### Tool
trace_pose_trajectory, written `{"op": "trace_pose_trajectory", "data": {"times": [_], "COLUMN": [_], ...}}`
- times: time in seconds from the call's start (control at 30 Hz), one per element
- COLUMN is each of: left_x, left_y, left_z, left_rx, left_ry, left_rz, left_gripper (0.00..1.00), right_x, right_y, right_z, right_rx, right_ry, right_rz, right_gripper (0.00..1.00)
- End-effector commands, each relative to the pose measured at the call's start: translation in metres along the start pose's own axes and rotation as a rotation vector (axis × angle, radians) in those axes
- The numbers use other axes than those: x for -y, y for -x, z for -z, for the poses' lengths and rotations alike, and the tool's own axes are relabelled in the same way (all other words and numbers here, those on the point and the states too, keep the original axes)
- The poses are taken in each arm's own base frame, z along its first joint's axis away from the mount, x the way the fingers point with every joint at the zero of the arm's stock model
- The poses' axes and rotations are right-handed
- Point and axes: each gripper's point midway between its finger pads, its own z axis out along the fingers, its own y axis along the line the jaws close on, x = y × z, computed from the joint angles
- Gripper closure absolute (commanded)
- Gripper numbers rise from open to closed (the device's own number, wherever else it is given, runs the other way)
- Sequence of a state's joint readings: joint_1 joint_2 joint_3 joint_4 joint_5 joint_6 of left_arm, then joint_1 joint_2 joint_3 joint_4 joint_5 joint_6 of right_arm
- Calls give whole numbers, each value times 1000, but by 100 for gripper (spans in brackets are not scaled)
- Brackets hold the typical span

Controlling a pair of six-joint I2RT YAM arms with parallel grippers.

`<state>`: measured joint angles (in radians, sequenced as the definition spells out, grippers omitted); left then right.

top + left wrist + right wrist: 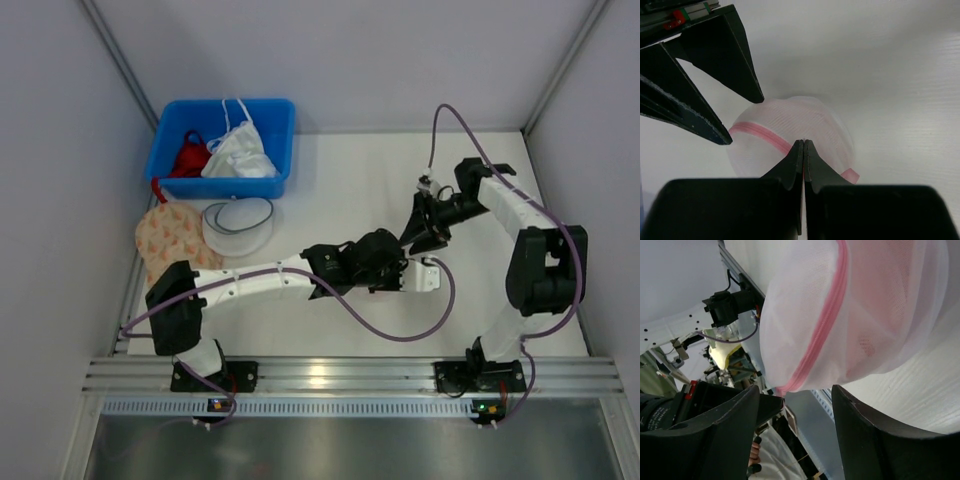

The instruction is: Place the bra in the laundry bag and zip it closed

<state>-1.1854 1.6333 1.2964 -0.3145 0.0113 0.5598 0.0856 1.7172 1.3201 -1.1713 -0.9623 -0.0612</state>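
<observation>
The laundry bag [790,132] is a white mesh pouch with a pink zip, held up above the white table. In the right wrist view the laundry bag [805,315] fills the upper frame, and the salmon-pink bra [885,300] shows through its mesh, inside it. My left gripper [804,142] is shut, its tips pinching the bag at the end of the zip. My right gripper [796,392] stands open just off the bag, with nothing between its fingers [860,415]. From above, the left gripper [408,275] and the right gripper [420,238] meet mid-table.
A blue bin [220,103] at the back left holds a red garment [188,158] and a white garment [240,152]. In front of it lie a beige patterned pouch [170,240] and a dark-rimmed mesh disc [238,225]. A purple cable [400,335] loops near the front.
</observation>
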Motion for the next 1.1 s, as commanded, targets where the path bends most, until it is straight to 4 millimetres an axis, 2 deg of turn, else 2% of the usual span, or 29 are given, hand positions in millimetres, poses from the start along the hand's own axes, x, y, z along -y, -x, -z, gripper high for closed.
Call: {"op": "trace_pose_trajectory", "data": {"times": [0.0, 0.1, 0.17, 0.27, 0.3, 0.37, 0.4, 0.43, 1.07], "left_x": [-16, -18, -17, -15, -14, -13, -11, -10, 34], "left_y": [31, 33, 33, 32, 31, 28, 24, 23, -49], "left_z": [0, -2, -3, -2, -2, -1, 0, 2, 22], "left_rx": [90, 94, 94, 96, 94, 88, 82, 79, -79], "left_ry": [43, 45, 42, 34, 31, 31, 31, 29, -51], "left_rz": [-4, -10, -11, -17, -16, -15, -15, -14, 26], "left_gripper": [100, 100, 100, 100, 100, 100, 100, 100, 100], "right_x": [-19, -19, -18, -15, -16, -17, -16, -15, -1], "right_y": [2, 3, 2, 3, 3, 10, 14, 16, 57], "right_z": [-4, -9, -14, -18, -18, -17, -15, -14, 15], "right_rx": [-17, -35, -55, -76, -85, -81, -72, -68, 86], "right_ry": [74, 72, 73, 66, 64, 62, 52, 49, -20], "right_rz": [20, 22, 23, 28, 23, 39, 48, 46, 97], "right_gripper": [40, 43, 49, 64, 75, 86, 96, 100, 100]}}
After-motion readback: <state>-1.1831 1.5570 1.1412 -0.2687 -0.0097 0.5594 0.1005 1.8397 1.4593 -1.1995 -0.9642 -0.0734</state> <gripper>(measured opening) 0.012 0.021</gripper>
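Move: For the right hand, the near stretch of the laundry bag's pink zip lies about 2 cm left, 1 cm forward and 1 cm lower, between its open fingers. The left fingertips, already shut on the zip, are some 6 cm back and 3 cm left of the right hand. The bag's body hangs roughly 6 cm left, 2 cm back and 8 cm below. From the left hand, that zip stretch is around 7 cm ahead, 1 cm right and 2 cm lower. The right fingers pinch the pink zip strip, shutting from well open after the hand slides about 2 cm left and slightly down to it; still gripping, that hand then draws forward some 2 cm and a little right. The left fingers keep their hold on the zip, nearly still at first, then pull away about 3.5 cm left and 2.5 cm down. ##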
